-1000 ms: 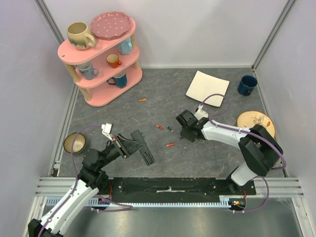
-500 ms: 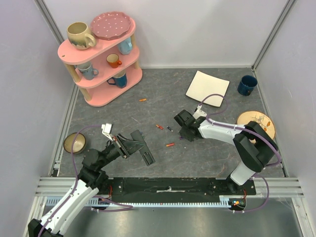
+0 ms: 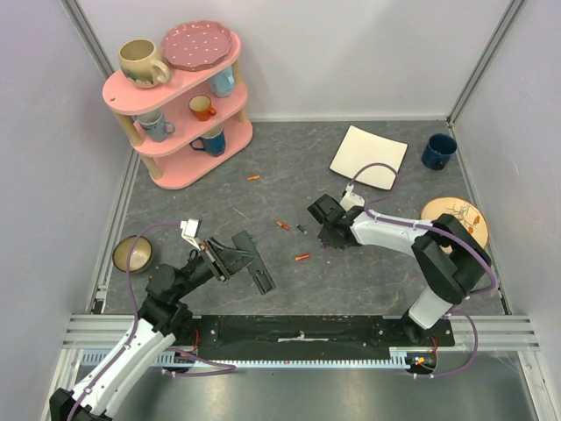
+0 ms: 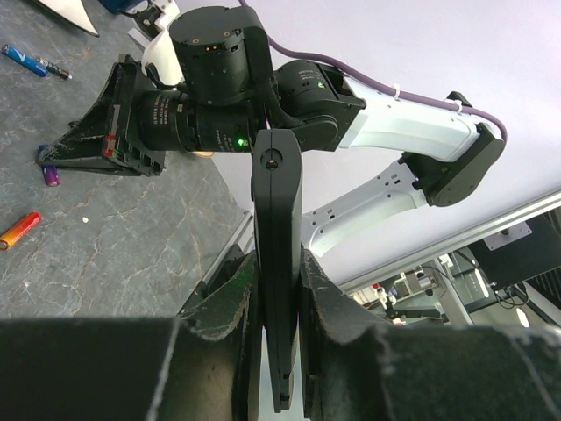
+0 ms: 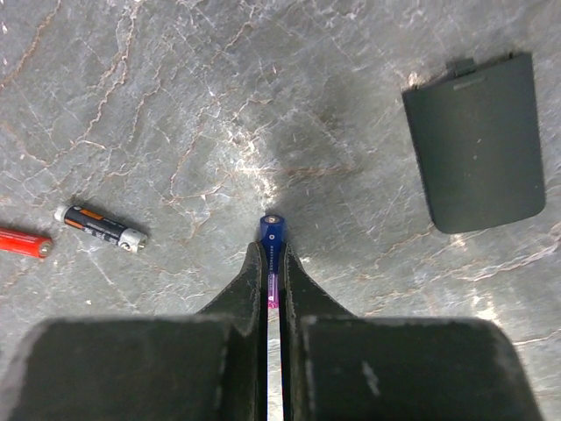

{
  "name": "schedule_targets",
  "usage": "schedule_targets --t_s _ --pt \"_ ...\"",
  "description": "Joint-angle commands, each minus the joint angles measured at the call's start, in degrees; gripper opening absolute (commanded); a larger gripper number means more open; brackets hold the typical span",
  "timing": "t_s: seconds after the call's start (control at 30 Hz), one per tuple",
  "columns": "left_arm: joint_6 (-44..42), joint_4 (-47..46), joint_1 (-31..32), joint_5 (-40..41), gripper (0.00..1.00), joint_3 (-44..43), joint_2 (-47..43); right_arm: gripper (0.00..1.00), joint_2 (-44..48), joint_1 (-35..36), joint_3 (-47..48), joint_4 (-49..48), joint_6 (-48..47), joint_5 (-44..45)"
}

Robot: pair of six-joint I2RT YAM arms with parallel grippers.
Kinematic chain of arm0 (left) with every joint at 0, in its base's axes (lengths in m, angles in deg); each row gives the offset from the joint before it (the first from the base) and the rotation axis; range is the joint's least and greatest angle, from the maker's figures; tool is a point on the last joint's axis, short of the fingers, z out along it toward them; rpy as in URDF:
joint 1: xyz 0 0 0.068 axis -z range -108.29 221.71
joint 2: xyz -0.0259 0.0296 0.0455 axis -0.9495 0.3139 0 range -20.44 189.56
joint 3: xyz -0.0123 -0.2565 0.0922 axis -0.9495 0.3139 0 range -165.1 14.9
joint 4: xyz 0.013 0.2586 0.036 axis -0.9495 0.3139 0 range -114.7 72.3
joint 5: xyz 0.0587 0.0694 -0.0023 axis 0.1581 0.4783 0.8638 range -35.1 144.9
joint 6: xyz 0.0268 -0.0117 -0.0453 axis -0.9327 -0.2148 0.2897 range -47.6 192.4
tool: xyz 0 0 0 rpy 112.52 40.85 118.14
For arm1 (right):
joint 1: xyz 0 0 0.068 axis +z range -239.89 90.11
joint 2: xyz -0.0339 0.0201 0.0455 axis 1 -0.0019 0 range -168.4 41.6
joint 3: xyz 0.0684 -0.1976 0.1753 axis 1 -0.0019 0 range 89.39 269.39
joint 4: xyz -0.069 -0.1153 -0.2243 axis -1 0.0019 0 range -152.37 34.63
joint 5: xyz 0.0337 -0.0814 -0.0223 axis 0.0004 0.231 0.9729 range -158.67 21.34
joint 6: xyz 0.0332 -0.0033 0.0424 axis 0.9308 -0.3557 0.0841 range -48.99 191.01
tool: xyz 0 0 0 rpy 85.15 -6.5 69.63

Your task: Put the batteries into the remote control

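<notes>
My left gripper [image 4: 278, 267] is shut on the remote control [image 4: 277, 193], a slim black bar held on edge above the mat, seen from above as remote control [image 3: 252, 260]. My right gripper [image 5: 273, 256] is shut on a blue and purple battery [image 5: 272, 230] whose tip pokes out past the fingertips, down at the mat. From above, the right gripper [image 3: 325, 240] sits mid-table. Loose batteries lie nearby: a black one [image 5: 99, 226], a red one [image 5: 22, 243], and an orange one [image 3: 253, 177] farther back.
A black battery cover [image 5: 476, 142] lies on the mat to the right of my right gripper. A pink shelf [image 3: 131, 91] with mugs stands back left, a white square plate [image 3: 368, 156], a blue mug [image 3: 437, 151], a wooden plate [image 3: 454, 215] and a bowl [image 3: 133, 253] ring the mat.
My right gripper has slid slightly left and closed on the blue and purple battery. The left arm and the remote control have not moved.
</notes>
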Motion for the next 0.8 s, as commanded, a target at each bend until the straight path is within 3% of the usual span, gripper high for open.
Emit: schedule_targets --t_s 0.0,0.2,0.33,0.4,0.6,0.77 --pt "-0.6 -2.8 -0.2 -0.1 0.02 11.2 0.2 0.00 -0.7 0.0 1.4 4.1 -9.4 3.9" --pt "-1.1 -2.8 -0.2 0.6 0.02 10.5 2.2 0.00 9.6 0.0 -0.7 -2.1 -30.0 1.9" --pt "-2.4 -4.4 -0.2 1.2 0.02 8.4 6.5 0.00 20.3 -0.2 -7.5 -16.4 -43.7 -10.0" --pt "-2.8 -6.2 -0.2 1.2 0.02 7.7 10.2 0.00 24.3 -0.1 -8.8 -19.1 -47.8 -15.9" --pt "-3.8 -11.5 -0.1 1.7 0.02 4.9 19.8 0.00 26.1 0.0 -6.1 -15.3 -52.9 -25.3" --pt "-3.7 -15.9 0.1 2.5 0.02 3.3 24.7 0.00 27.8 0.9 -4.8 -13.0 -54.7 -26.8"
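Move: Up and to the left of the right fingertips, which already hold the blue-purple battery on the table, the remote hangs in the left gripper, roughly 19 cm left, 13 cm back and 20 cm higher. Near table level, the black battery lies about 8 cm left and 5 cm forward of the right hand, the orange battery 8 cm left and 4 cm back, and the cover 7 cm right and 2 cm forward. From the left hand the held battery is some 13 cm forward, 19 cm right, 20 cm down. Keeping its pinch on the blue-purple battery, the right hand first slides slightly right, then lifts about 12 cm and swings left and a little back towards the remote, turning some 50 degrees counter-clockwise while its fingertips tilt up. The left hand, still gripping the remote, sinks about 5 cm and eases forward to meet it, tipping slightly down. ##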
